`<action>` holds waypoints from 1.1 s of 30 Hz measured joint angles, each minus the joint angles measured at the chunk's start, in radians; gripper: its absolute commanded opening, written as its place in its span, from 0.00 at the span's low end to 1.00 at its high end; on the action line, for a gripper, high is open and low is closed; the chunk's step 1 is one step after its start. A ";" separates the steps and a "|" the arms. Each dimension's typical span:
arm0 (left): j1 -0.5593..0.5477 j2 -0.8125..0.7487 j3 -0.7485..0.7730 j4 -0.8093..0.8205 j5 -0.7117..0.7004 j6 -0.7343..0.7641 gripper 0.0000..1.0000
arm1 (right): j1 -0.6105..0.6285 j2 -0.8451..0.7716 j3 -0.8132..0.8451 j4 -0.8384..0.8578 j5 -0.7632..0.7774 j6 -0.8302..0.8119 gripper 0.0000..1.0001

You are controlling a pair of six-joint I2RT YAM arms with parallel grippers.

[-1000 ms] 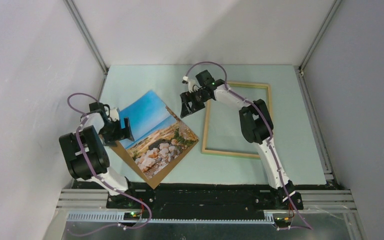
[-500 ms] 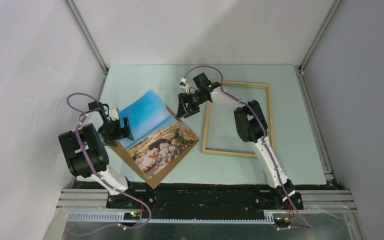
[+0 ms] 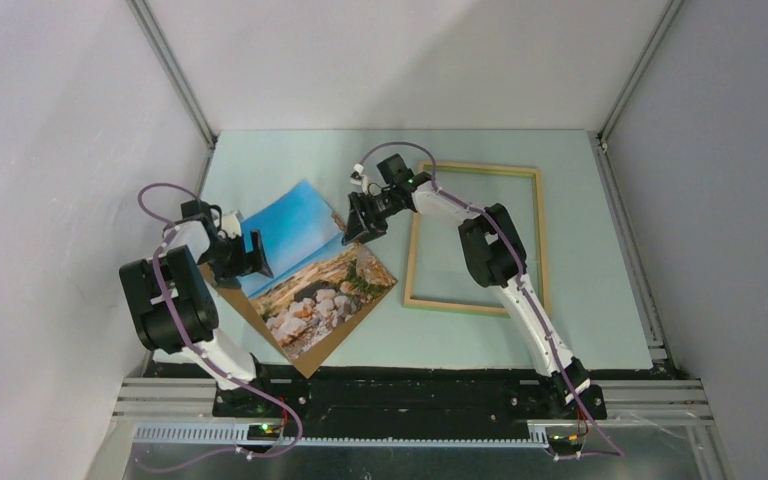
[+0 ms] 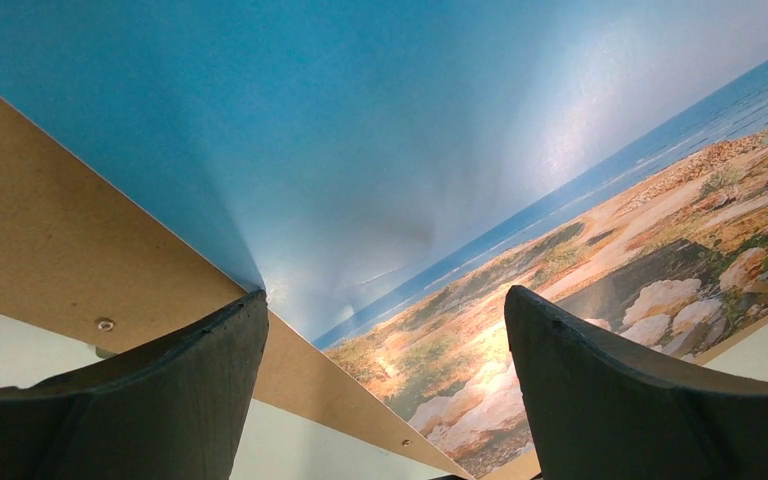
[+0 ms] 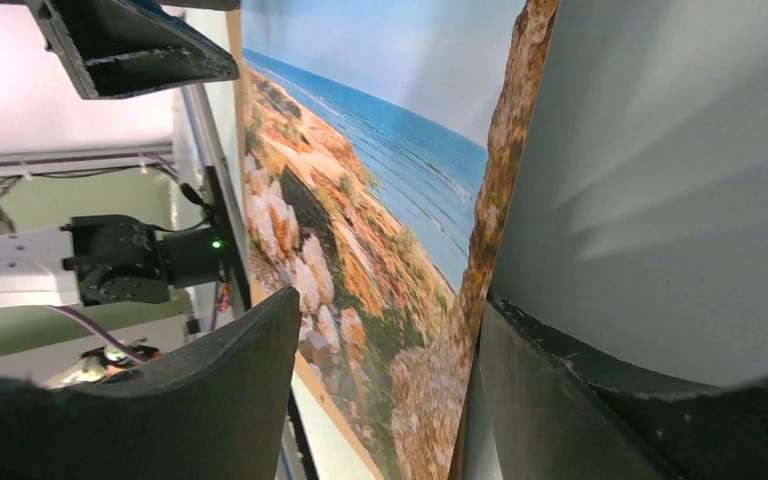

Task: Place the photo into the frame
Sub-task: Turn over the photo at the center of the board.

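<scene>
The photo [image 3: 305, 262], a print of blue sky, sea and pale rocks, lies askew at the table's left, with a brown board strip [image 3: 260, 325] showing along its near-left edge. The frame [image 3: 465, 306] lies flat to its right, light wood side up. My left gripper [image 3: 253, 255] is open at the photo's left edge; its fingers [image 4: 160, 400] stand wide, with the photo [image 4: 460, 150] and brown board [image 4: 60, 230] between them. My right gripper [image 3: 358, 225] straddles the photo's right edge. There the photo [image 5: 360, 200] stands between its open jaws, close against the right finger [image 5: 560, 400].
Grey walls with aluminium corner posts [image 3: 175, 75] close in the pale green table [image 3: 290, 160] on three sides. My right arm [image 3: 485, 245] reaches across the frame's left part. A black base rail [image 3: 410, 385] runs along the near edge.
My right gripper has moved left onto the photo's right edge, and its jaws have narrowed. My left gripper has stayed at the left edge, almost unchanged.
</scene>
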 measured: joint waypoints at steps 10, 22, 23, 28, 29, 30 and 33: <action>-0.023 0.002 0.000 0.022 0.027 -0.014 0.94 | -0.006 0.005 -0.001 0.072 -0.068 0.077 0.53; -0.059 0.008 0.000 0.058 0.077 -0.015 0.94 | -0.005 0.005 -0.037 0.101 -0.084 0.096 0.30; -0.062 0.008 0.000 0.062 0.085 -0.015 0.94 | -0.004 0.005 -0.041 0.102 -0.085 0.096 0.24; -0.071 0.008 -0.003 0.080 0.117 -0.015 0.94 | -0.009 0.000 -0.067 0.102 -0.082 0.094 0.05; -0.071 0.007 -0.003 0.084 0.122 -0.015 0.94 | -0.011 -0.005 -0.079 0.101 -0.077 0.093 0.00; -0.072 0.006 -0.004 0.086 0.126 -0.016 0.94 | -0.014 -0.014 -0.093 0.097 -0.069 0.092 0.00; -0.074 -0.001 -0.007 0.090 0.129 -0.017 0.94 | -0.029 -0.049 -0.122 0.075 -0.042 0.082 0.00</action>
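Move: The photo's far right edge already stands between the right hand's open, left-pointing fingers, about a centimetre below the hand point; the photo's middle is some 11 cm left and 5 cm back. The brown board under it centres about 12 cm left and 8 cm back of that hand, the empty frame some 27 cm to its right and 1 cm ahead. From the left hand, the photo's middle lies roughly 10 cm right and 3 cm ahead. The photo is shoved from its near left edge by the open left hand, whose left finger starts against that edge; the hand goes about 4 cm right and 2.5 cm forward, tilting slightly. At the far edge the right hand rises about 1.5 cm, sinks again while its fingers shut and pinch the photo's edge, then draws some 1.5 cm right with it. ##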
